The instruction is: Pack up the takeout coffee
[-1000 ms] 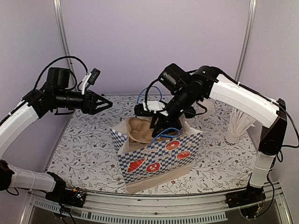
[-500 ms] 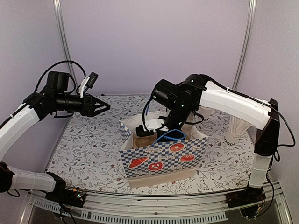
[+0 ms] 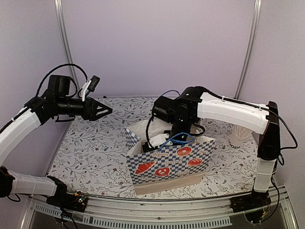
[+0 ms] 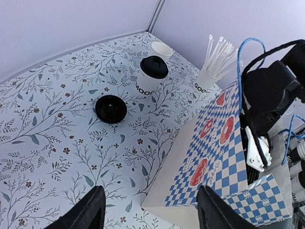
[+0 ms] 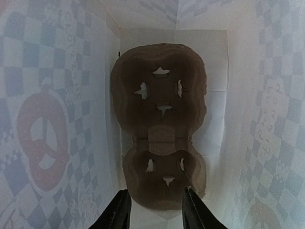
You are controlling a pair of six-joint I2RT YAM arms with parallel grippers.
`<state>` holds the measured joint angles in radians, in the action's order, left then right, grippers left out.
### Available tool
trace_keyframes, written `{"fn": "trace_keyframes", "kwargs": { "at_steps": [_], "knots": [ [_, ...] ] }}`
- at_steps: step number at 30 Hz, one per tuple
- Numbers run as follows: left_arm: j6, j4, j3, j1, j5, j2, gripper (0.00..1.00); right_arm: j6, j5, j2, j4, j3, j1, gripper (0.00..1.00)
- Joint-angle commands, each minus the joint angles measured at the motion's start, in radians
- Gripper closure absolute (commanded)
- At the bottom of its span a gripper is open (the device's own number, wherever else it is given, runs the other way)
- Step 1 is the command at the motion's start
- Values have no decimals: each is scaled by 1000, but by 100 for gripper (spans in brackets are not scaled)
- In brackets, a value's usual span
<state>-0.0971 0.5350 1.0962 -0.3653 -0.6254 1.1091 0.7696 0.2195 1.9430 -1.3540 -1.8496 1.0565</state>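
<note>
The takeout coffee (image 4: pixel 151 76), a white cup with dark lettering and a black lid, stands upright on the flowered table in the left wrist view; the right arm hides it in the top view. My left gripper (image 4: pixel 152 212) hangs open and empty above the table, left of the blue-checked paper bag (image 3: pixel 169 161), far from the cup. My right gripper (image 5: pixel 155 210) is down inside the bag, open, with its fingers apart over the near end of a brown cardboard cup carrier (image 5: pixel 159 119) that lies flat on the bag's bottom.
A loose black lid (image 4: pixel 110 109) lies on the table in front of the coffee. Behind the coffee stands a lidless white cup (image 4: pixel 162 49). A cup of white sticks (image 4: pixel 209 78) stands at the far right (image 3: pixel 238 138). The bag has blue cord handles (image 3: pixel 177 139).
My right arm has gone down into the bag with the brown carrier, which now lies on the bottom. The bag has shifted right and turned. The left arm has stayed put.
</note>
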Motion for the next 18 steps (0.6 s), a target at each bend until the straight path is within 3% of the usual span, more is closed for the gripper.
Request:
{"fn": "trace_keyframes", "kwargs": {
  "at_steps": [1, 18],
  "knots": [
    [9, -36, -23, 14, -20, -7, 32, -21, -29, 43, 5, 10, 4, 61],
    [5, -61, -62, 25, -35, 2, 32, -38, 30, 98, 106, 147, 8, 58]
  ]
}}
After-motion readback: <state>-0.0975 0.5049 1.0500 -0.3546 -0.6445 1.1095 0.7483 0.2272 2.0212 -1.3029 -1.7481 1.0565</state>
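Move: Inside the open paper bag, the right hand hangs empty above the cardboard cup tray, whose middle lies about 9 cm below it, some 4 cm to its left and level fore and aft. Outside the bag, the lidded coffee cup stands roughly 20 cm ahead of this hand and 7 cm to its right; the loose black lid lies some 22 cm ahead and 7 cm left. From the left hand the tray is about 11 cm back, 18 cm right and 23 cm down. Sinking almost straight down between the bag's walls, the right hand goes about 5.5 cm towards the tray at the bottom, steadily, with its fingers over the tray's right-hand cup well. The wrist tilts by some 5 to 10 degrees; the partly open fingers hold nothing and keep practically the same gap. No touch on the tray can be made out by the end. ##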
